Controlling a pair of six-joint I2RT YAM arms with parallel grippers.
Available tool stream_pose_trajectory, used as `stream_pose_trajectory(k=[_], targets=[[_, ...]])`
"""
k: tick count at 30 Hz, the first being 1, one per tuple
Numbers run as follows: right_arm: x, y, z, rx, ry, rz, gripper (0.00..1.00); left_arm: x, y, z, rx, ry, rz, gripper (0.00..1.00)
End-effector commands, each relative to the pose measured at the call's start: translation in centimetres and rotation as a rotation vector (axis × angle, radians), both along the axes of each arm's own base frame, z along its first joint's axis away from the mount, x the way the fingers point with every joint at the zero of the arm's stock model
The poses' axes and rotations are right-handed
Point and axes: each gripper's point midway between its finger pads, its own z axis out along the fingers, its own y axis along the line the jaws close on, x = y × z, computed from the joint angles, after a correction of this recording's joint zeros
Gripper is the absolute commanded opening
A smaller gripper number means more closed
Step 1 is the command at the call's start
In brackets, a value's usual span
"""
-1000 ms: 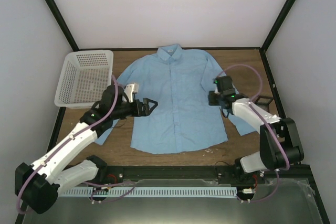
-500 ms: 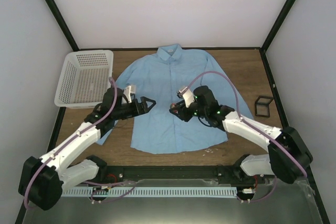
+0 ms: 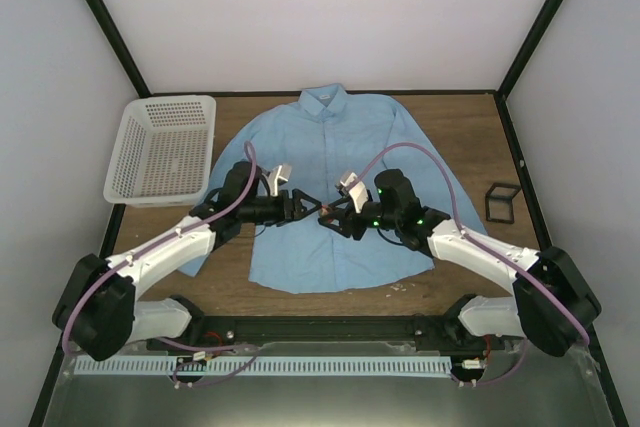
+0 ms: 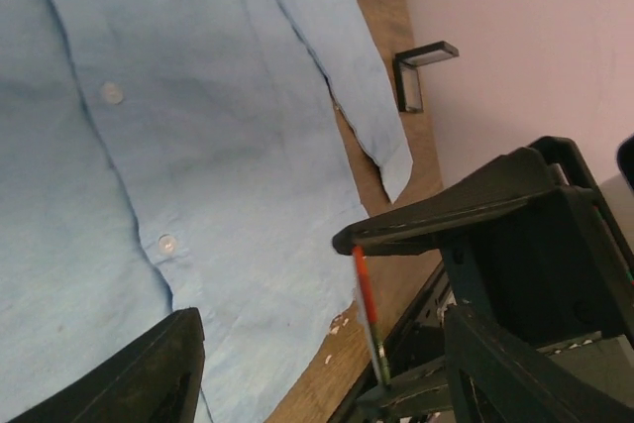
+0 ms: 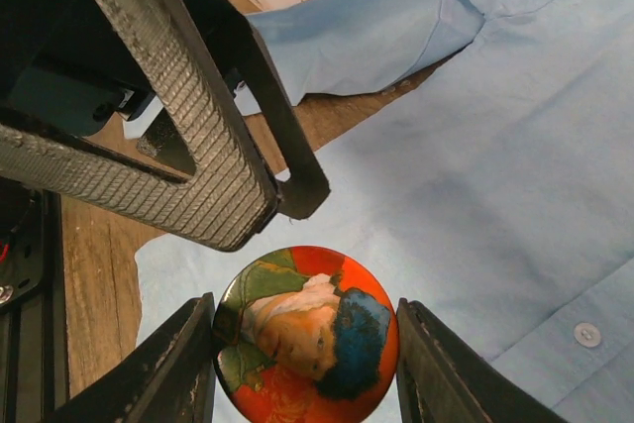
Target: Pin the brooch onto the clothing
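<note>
The brooch [image 5: 307,336], a round orange-red disc with a painted face, is held by its edges in my right gripper [image 5: 305,316], which is shut on it. It hangs over the lower middle of the clothing [image 3: 330,152], a light blue shirt lying flat. In the top view the brooch [image 3: 322,209] sits between the two gripper tips. My left gripper [image 3: 298,210] faces it from the left, jaws open and empty. From the left wrist the brooch [image 4: 365,304] shows edge-on just ahead of my left gripper [image 4: 319,329]. One ribbed left finger [image 5: 188,136] is close above the disc.
A white mesh basket [image 3: 160,147] stands at the back left beside the shirt's sleeve. A small black square frame box [image 3: 502,200] lies on the wood at the right, also seen from the left wrist as the box [image 4: 421,71]. Black rails run along the table's near edge.
My right arm swung from the shirt's right sleeve to the middle, carrying the brooch. My left gripper moved right to meet it, and its jaws have narrowed.
</note>
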Motion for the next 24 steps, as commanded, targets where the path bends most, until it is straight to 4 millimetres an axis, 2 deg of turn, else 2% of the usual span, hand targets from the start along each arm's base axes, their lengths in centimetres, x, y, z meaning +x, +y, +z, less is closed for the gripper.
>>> stream_pose_trajectory(k=[1,9,20,24], targets=[[-0.3,0.6,1.2,0.035,-0.04,0.04,0.43,0.3,-1.0,1.7,-0.009,-0.071,-0.034,0.65],[-0.2,0.6,0.8,0.03,-0.04,0.037,0.43,-0.1,-1.9,1.1,0.01,-0.055,-0.071,0.45],[-0.1,0.7,0.4,0.026,-0.037,0.039,0.43,-1.1,-2.9,1.2,-0.023,-0.031,-0.102,0.33],[-0.1,0.7,0.3,0.025,-0.037,0.036,0.43,-1.3,-3.1,1.2,-0.043,-0.021,-0.111,0.26]])
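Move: The brooch, held on edge in the right hand's fingers right at that hand's point, lies about 4 cm to the left hand's right, 1 cm back and perhaps 1 cm lower. The clothing's button strip runs forward and back some 12 cm below, about 5 cm to the left hand's right and level with it. The clothing's hem is roughly 17 cm back and 5 cm right, also about 12 cm down. Left hand slides about 2.5 cm right and slightly back, narrowing its fingers astride the brooch the right hand holds. ##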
